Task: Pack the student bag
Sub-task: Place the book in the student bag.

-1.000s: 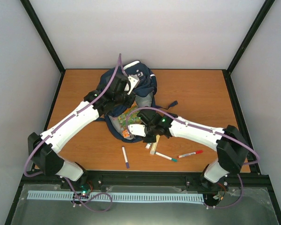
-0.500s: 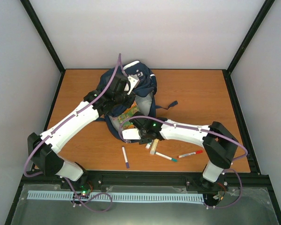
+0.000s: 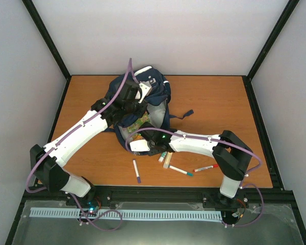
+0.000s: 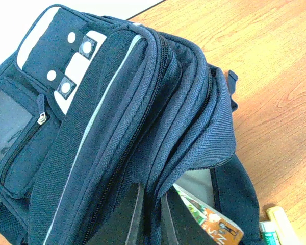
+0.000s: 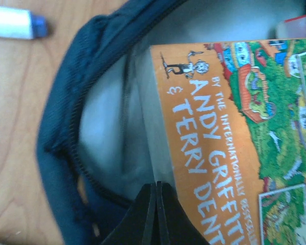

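Observation:
The student bag, navy with white patches, lies at the table's far middle with its mouth toward the arms. My left gripper is shut on a fold of the bag's upper rim and holds the mouth open. A book with an orange and green cover lies partly inside the bag, against the grey lining. In the top view only a strip of the book shows. My right gripper is shut with nothing between its jaws, its tip against the book's near edge.
On the table in front of the bag lie a purple-capped marker, a green-tipped marker, a red marker and a pale yellow capped tube. A loose bag strap trails to the right. Black frame posts edge the table.
The right arm has reached left into the bag's mouth, and the book has slid further inside, so less of it shows. The left gripper has kept its hold.

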You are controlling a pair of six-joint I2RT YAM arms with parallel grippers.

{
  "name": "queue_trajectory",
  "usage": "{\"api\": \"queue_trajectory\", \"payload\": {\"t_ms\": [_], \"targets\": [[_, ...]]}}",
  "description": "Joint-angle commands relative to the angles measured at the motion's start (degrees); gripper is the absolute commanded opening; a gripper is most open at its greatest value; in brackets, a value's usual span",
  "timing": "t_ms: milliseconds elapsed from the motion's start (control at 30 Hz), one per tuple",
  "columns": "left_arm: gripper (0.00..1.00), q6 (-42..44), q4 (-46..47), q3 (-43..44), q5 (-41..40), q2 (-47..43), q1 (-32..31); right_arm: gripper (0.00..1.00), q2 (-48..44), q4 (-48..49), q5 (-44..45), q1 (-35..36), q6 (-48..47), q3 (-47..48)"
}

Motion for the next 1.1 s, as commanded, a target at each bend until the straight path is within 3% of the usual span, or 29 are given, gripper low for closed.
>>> {"api": "queue_trajectory", "payload": {"t_ms": [0, 267, 667, 1067], "targets": [[0.02, -0.2, 4.0, 1.8, 0.9, -3.2, 0.3, 0.03, 1.6, 6.9, 3.1, 0.2, -1.6, 3.3], [0.02, 0.0, 4.7, 1.3, 0.3, -4.9, 0.3, 0.03, 5.7, 11.1, 5.0, -1.2, -3.1, 6.2], [0.02, 0.3, 6.4, 0.1, -2.1, -7.1, 0.4, 0.04, 3.9, 3.6, -1.7, 1.8, -1.3, 8.4], [0.02, -0.5, 6.5, 0.0, -0.4, -7.1, 1.7, 0.04, 10.2, 3.9, -1.9, 2.8, -5.8, 11.0]]}}
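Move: The treehouse book lies in the bag's mouth with its middle about 9 cm ahead, 3 cm left and 2 cm below the right hand, whose shut fingertips are at the book's near edge. From the right hand, the glue stick lies roughly 10 cm back and 7 cm right, the white marker 17 cm back and 5 cm left, both some 6 cm lower. The left hand holds the bag's flap; the book's middle is about 7 cm back, 3 cm left and 21 cm below it. Against the book's near edge, the right hand's shut fingertips push forward and left, about 4 cm forward, deeper into the bag. They then back off some 2.5 cm while working farther left along that edge, nearly 7 cm left in all, rising slightly and dipping again at the end. The left hand keeps its pinch on the flap and draws it up and left about 2 cm each. ##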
